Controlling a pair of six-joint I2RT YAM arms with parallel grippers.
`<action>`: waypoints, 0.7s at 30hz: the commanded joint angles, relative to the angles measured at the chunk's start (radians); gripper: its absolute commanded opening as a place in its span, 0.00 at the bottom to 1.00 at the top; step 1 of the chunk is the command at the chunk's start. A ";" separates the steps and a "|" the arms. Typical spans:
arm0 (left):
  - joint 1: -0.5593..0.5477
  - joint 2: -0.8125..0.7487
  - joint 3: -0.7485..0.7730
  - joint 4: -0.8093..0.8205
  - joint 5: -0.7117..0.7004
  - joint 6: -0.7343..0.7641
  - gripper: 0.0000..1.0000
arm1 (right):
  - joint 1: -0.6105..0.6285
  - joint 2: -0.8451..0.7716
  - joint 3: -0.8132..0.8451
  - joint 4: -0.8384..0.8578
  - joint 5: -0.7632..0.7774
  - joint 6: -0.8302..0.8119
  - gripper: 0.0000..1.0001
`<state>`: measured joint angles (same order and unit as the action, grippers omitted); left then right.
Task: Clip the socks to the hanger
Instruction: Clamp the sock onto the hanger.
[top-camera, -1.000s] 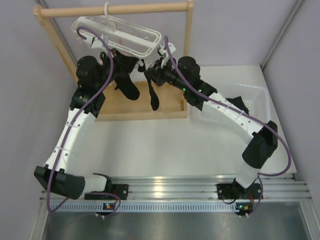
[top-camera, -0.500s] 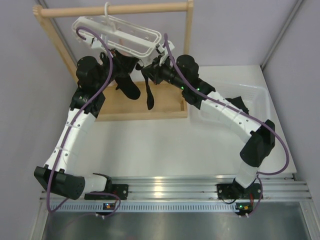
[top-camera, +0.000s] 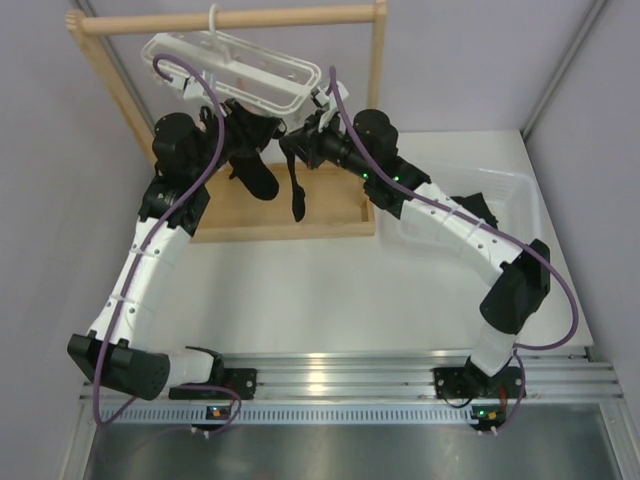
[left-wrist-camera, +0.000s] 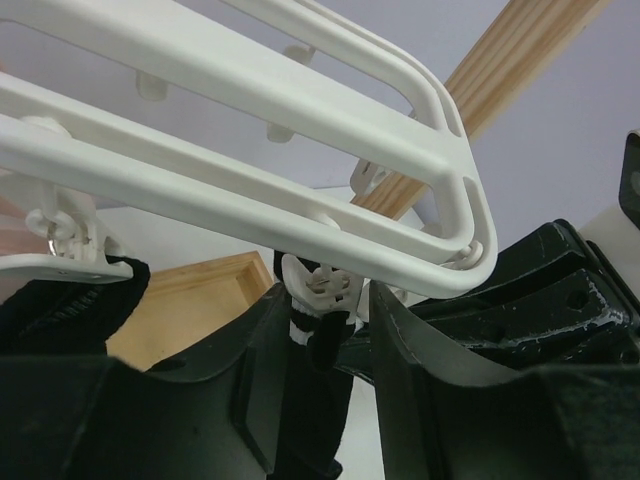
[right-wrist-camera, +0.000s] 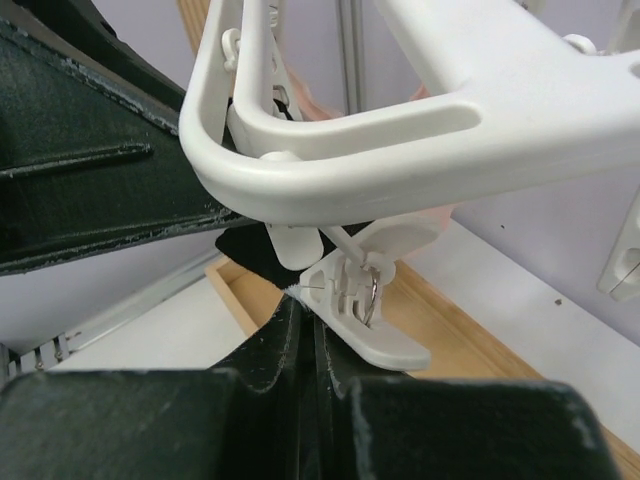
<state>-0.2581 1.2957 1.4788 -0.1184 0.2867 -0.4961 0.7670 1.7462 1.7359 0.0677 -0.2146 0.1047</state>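
The white hanger (top-camera: 235, 68) hangs by its hook from the wooden rod. One black sock (top-camera: 256, 172) dangles from a clip (left-wrist-camera: 62, 232) on it. A second, thinner sock (top-camera: 296, 195) hangs below the hanger's right end, its white-striped cuff (left-wrist-camera: 302, 325) pinched in a small clip (left-wrist-camera: 320, 283). My left gripper (left-wrist-camera: 325, 297) is open, one finger on each side of that clip and apart from it. My right gripper (right-wrist-camera: 308, 312) is shut on this second sock just below the same clip (right-wrist-camera: 362, 300). Its black body (left-wrist-camera: 540, 290) shows right of the left fingers.
The wooden rack (top-camera: 230, 18) with slanted posts stands on a shallow wooden base (top-camera: 250, 215) at the back. A clear plastic bin (top-camera: 520, 195) at the right holds more dark socks (top-camera: 476, 206). The grey wall lies close behind the rack.
My left jaws have spread apart off the clip. My right gripper has shifted a little left with the thin sock, which now hangs nearer the first sock.
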 joint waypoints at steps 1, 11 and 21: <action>0.006 -0.035 0.006 -0.029 -0.003 0.005 0.42 | 0.018 -0.004 0.048 0.076 -0.009 -0.010 0.00; 0.022 -0.087 0.005 -0.006 0.019 0.011 0.82 | 0.017 0.006 0.068 0.083 0.001 -0.016 0.00; 0.109 -0.145 -0.024 -0.035 0.035 -0.039 0.82 | 0.014 -0.042 0.005 0.057 0.001 -0.048 0.37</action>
<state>-0.1764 1.1889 1.4712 -0.1600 0.3016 -0.5049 0.7685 1.7500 1.7470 0.0818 -0.2134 0.0811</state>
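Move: The clip I have been working sits at my left fingertips, roughly 1 cm ahead, 1 cm to the right and 1 cm up; the hanger's near right corner is some 3 cm to the right of my left hand, level with it fore and aft, and 3 cm above. The sock already hung is about 6 cm to its left, 1 cm ahead and 6 cm lower. From my right hand, still pinching the new sock's cuff, that clip is about 2 cm ahead, 1 cm left and 1 cm up. I keep spreading my left fingers, already loosening, until they stand wide and come free of the clip, then draw my left hand away from it, left, up and back, about 5 cm in all. My right hand stays by the clip with its grip on the cuff, rising less than 1 cm, and only near the end starts to open its fingers. ##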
